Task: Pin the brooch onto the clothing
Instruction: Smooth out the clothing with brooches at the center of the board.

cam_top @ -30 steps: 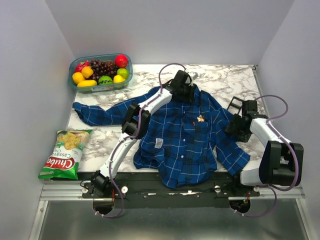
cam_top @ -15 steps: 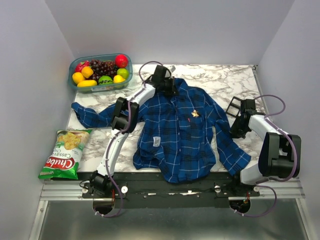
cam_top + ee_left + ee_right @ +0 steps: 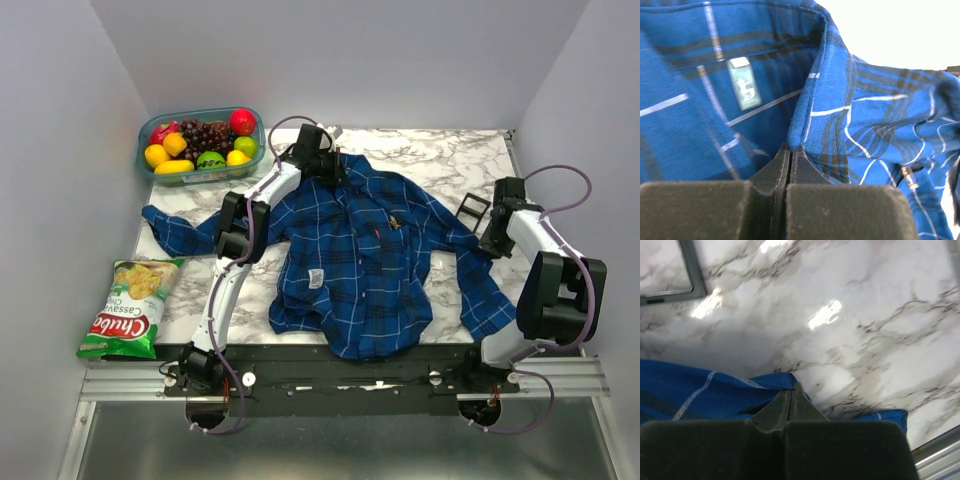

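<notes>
The clothing [image 3: 350, 260], a blue plaid shirt, lies spread face up on the marble table. The brooch [image 3: 396, 223] shows as a tiny speck on the shirt's chest, too small to make out in detail. My left gripper [image 3: 332, 168] is at the collar, and in the left wrist view it [image 3: 790, 148] is shut on the collar's folded edge [image 3: 807, 107]. My right gripper [image 3: 495, 242] is at the shirt's right sleeve, and in the right wrist view it [image 3: 792, 388] is shut on a fold of blue sleeve cloth [image 3: 715, 390].
A small black open frame [image 3: 472, 210] lies on the marble by the right arm, its corner [image 3: 690, 270] visible from the right wrist. A tub of fruit [image 3: 200, 145] stands at the back left. A chips bag [image 3: 130, 305] lies at the front left edge.
Both grippers have shut on the shirt. The left one drew the collar back and to the left; the right one pulled the sleeve out to the right, spreading the shirt.
</notes>
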Controlling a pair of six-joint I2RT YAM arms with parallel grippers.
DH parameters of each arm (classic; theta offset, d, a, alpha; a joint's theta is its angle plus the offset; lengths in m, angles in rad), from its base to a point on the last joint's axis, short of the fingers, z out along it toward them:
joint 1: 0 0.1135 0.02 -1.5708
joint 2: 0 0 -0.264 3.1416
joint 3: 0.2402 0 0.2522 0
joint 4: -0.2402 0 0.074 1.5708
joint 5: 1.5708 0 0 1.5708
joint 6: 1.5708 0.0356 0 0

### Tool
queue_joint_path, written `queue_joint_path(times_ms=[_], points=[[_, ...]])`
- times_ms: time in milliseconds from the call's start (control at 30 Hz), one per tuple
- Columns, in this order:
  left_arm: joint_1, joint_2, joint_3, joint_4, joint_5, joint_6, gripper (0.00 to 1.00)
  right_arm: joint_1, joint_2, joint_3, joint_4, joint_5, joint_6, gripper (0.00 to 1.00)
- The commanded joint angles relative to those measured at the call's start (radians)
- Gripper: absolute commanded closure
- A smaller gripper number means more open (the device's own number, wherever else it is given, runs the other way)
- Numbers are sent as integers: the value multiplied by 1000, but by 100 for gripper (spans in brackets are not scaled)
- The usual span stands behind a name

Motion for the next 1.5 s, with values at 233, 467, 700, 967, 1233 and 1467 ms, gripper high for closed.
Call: queue_joint_path(times_ms=[233, 467, 700, 967, 1233, 1467], points=[[20, -55, 10, -24, -9, 64, 100, -39, 96, 140, -78, 216, -33, 99], [5, -32, 66, -1, 47, 55, 69, -39, 86, 157, -72, 134, -37, 69], [-30, -112, 30, 56, 48, 72, 9, -39, -60, 86, -84, 41, -16, 26], [-99, -342, -132, 94, -71, 125, 1, -39, -197, -104, -50, -76, 64, 24], [-315, -445, -197, -72, -183, 173, 1, -155, -367, -265, 27, -128, 153, 13], [-432, -477, -396, -38, -150, 46, 1, -359, -470, -336, 68, -208, 183, 14]])
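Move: The left gripper still pinches the shirt's collar low over the table. From it the brooch lies about 12 cm back and 12 cm right, a few centimetres lower, with the small red strip some 15 cm back and 9 cm right. The right gripper still holds the bend of the right sleeve; the cuff lies roughly 18 cm straight back, the black frame 10 cm ahead and 4 cm left, the brooch 8 cm ahead and 23 cm left. Draw the sleeve about 3 cm right and slightly forward with the right gripper, open to let go, lift clear, then swing back towards the cuff. Keep the left gripper on the collar until the sleeve pull stops, open wide, rise steeply and sweep back and right about 20 cm high above the shirt's chest, tipping the fingers up and turning clockwise some 20 degrees, sinking a little at the end. ##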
